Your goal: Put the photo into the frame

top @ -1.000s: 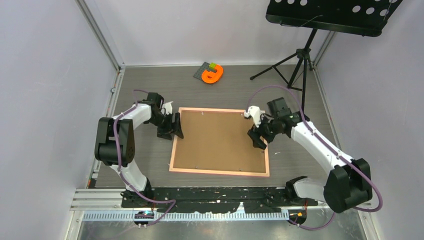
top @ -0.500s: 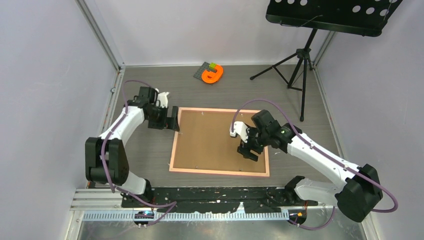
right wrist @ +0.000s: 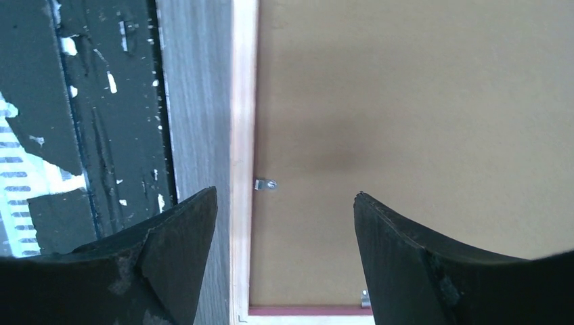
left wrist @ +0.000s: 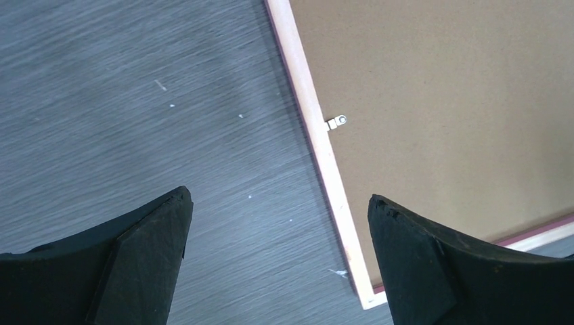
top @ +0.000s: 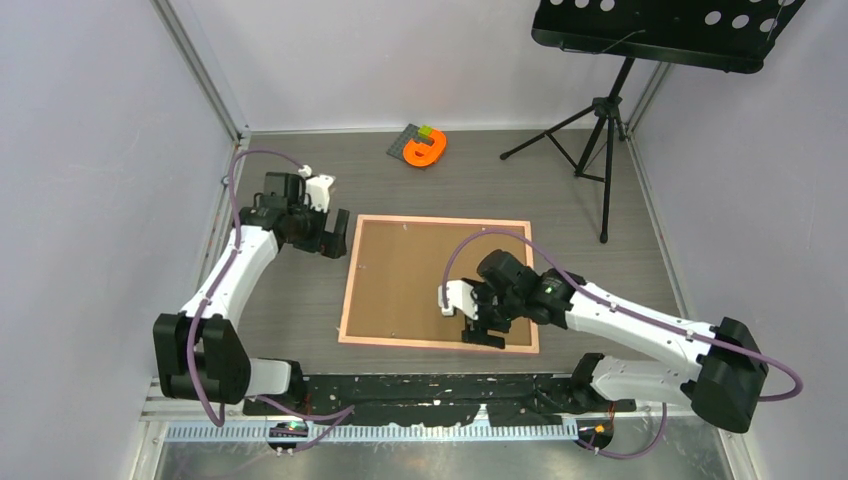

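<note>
The pink frame [top: 348, 285] lies flat on the table with the brown backing board [top: 430, 275] filling it. The photo is hidden. My left gripper [top: 335, 235] hovers open beside the frame's far left corner. In the left wrist view the pink rim [left wrist: 311, 115] and a small metal clip [left wrist: 336, 122] lie beyond the left gripper [left wrist: 279, 196]. My right gripper [top: 482, 330] stands open over the board near the frame's near edge. In the right wrist view the right gripper [right wrist: 284, 195] straddles the rim [right wrist: 244, 101], a clip [right wrist: 265, 184] just ahead.
An orange piece on a small grey plate [top: 424, 148] sits at the back. A black music stand [top: 600, 110] stands at the back right. Grey walls close in both sides. A black base strip [top: 420, 395] runs along the near edge, just in front of the frame.
The left gripper opened wide and drew back from the frame's left edge toward its far corner. The right gripper travelled from the frame's right side toward the near edge, opening slightly.
</note>
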You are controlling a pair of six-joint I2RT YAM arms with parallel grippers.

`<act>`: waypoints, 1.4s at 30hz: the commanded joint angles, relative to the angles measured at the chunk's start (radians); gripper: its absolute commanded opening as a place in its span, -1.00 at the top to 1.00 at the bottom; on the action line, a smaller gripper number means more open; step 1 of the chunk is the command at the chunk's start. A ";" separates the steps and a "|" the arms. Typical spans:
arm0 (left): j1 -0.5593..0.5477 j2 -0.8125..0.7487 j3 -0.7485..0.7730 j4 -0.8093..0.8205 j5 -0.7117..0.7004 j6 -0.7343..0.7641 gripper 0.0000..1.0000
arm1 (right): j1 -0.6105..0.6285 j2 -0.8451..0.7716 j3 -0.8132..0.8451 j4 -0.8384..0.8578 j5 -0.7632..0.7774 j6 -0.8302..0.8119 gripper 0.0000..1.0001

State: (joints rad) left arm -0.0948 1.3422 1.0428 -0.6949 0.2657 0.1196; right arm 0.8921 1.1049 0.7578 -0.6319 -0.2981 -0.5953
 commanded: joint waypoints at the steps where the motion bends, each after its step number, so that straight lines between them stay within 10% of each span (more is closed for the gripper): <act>1: 0.007 -0.032 -0.007 0.037 -0.057 0.045 -0.99 | 0.100 0.026 -0.022 0.063 0.038 0.000 -0.58; 42: 0.009 0.004 -0.012 0.031 -0.035 -0.010 -0.95 | 0.249 0.258 -0.062 0.132 0.157 0.026 -0.04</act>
State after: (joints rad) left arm -0.0948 1.3491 1.0206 -0.6857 0.2104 0.1123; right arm 1.1271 1.3334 0.6781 -0.5240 -0.1524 -0.5789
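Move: The frame's near rail lies about 4 cm back of the right hand, level with it sideways and roughly 8 below. A metal clip on the rail's inner side is some 2 cm back, also level sideways; the near right corner is about 5 cm back and 12 to the right; the table's front edge runs about 10 cm back, straight behind. From the left hand, that stretch of rail is some 21 cm back, 31 to the right and 11 below. Down and back goes the right hand: it sinks some 7 cm, quickly at first and then easing, with about 4 cm back towards the robot nearly all made early on, onto the frame's near rail beside the clip. The wrist tips some 15 degrees so the fingers point more steeply down, turning slightly counter-clockwise, while the fingers narrow from wide to about half open, one each side of the rail; touch can't be made out. ##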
